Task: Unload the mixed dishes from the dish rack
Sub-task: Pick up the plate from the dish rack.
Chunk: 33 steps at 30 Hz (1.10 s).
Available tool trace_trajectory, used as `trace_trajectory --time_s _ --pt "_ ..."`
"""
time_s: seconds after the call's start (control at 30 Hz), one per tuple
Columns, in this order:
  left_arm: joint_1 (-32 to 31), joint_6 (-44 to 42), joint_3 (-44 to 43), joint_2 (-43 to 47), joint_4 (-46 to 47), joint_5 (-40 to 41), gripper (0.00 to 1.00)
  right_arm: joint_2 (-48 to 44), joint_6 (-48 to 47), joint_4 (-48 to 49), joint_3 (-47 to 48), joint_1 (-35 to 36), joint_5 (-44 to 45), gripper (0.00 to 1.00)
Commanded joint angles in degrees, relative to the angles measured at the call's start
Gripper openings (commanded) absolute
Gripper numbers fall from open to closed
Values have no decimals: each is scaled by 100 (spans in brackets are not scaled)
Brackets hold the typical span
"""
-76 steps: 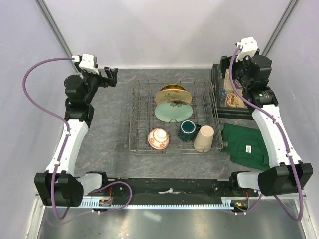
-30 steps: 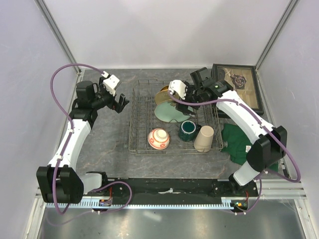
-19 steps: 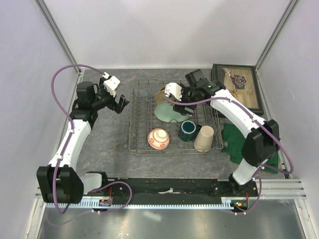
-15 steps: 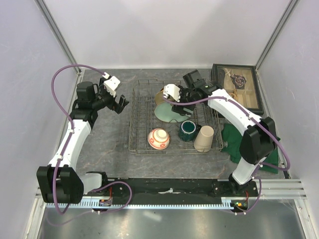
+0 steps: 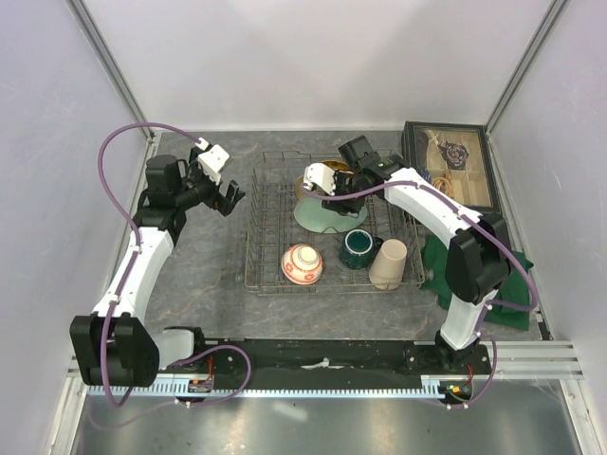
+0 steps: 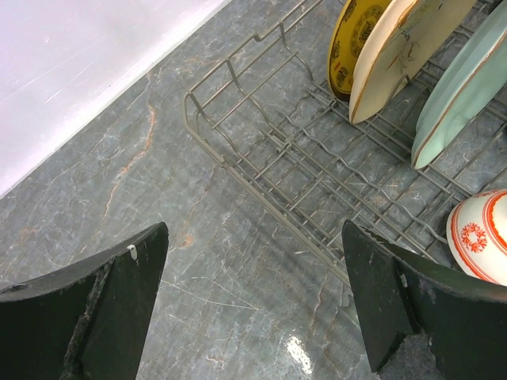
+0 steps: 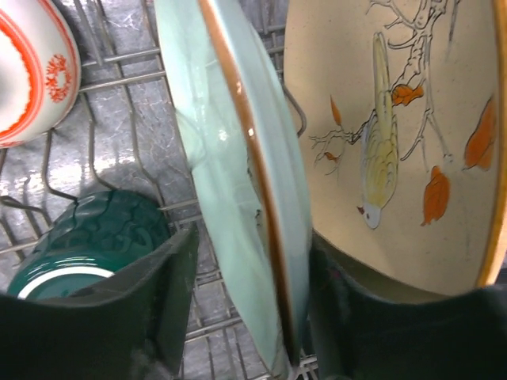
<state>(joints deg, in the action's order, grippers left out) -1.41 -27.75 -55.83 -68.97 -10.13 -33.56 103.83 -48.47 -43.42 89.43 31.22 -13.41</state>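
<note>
The grey wire dish rack (image 5: 261,237) holds a gold-brown patterned plate (image 5: 302,185) and a pale green plate (image 5: 322,216) on edge. In front of them sit a red-and-white bowl (image 5: 302,263), a dark green mug (image 5: 358,248) and a beige tumbler (image 5: 388,263). My right gripper (image 7: 252,245) straddles the pale green plate's (image 7: 230,158) rim. One finger sits against its back and a gap remains at the other. A cream bird-painted plate face (image 7: 396,142) stands just behind. My left gripper (image 6: 253,237) hangs open over bare table left of the rack (image 6: 261,158).
A dark glass-lidded box (image 5: 455,175) stands at the back right. A folded green cloth (image 5: 474,275) lies right of the rack, partly under my right arm. Grey marble table (image 5: 204,275) shows left of the rack. White walls close in the sides and back.
My right arm swung from the box to the rack, dropped over the pale green plate, and its jaws have narrowed. The left arm moved toward the rack's left side and now holds still.
</note>
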Motion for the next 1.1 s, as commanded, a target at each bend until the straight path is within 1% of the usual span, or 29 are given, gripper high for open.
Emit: trace_trajectory --time_s 0.0,0.03,0.23,0.4,0.5,0.6,0.63,0.7,0.73,0.83,1.07 --pt "0 -257 64 -73 266 -45 97 58 -154 141 321 42 40 56" --pt "0 -266 64 -64 283 -45 97 76 -154 141 338 59 58 52" --pt "0 -284 64 -64 284 16 97 120 -180 79 453 147 233 42" --pt "0 -337 64 -46 301 51 96 93 -233 27 418 191 374 39" --pt "0 -328 64 -38 319 52 96 93 -268 9 426 217 470 33" --pt "-8 -328 55 -11 310 43 96 67 -295 -9 435 218 550 24" --pt "0 -319 64 -11 319 51 96 50 -304 -26 426 226 576 17" --pt "0 -328 64 -2 327 51 96 23 -304 -26 435 226 611 10" --pt "0 -328 64 15 336 60 96 6 -312 -35 444 235 629 4" --pt "0 -319 46 24 354 60 96 -30 -330 -44 461 244 717 0" --pt "0 -301 37 68 389 60 96 -118 -392 -193 637 279 770 0"
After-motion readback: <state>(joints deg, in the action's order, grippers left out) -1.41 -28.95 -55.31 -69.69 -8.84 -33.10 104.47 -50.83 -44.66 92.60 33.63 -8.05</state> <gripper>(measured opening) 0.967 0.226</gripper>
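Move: The mint-green plate stands upright in the rack, its right-hand upper part already between my open right fingers. Its middle is roughly 4 cm left of my right hand, 1 cm back and 5 cm below. From that hand, the beige bird plate is some 6 cm ahead and 4 cm left, and the green mug about 10 cm back and 2 cm right, both lower. The green plate's middle is around 22 cm right of my left hand, 1 cm back and well below. I close my right fingers across the rim area near the plate's right end and pinch it from front and back. Meanwhile I ease forward about 1 cm, then settle back slightly once the grip forms, rising only about 1.5 cm overall and tilting the wrist some 5 degrees so the fingertips swing forward. ##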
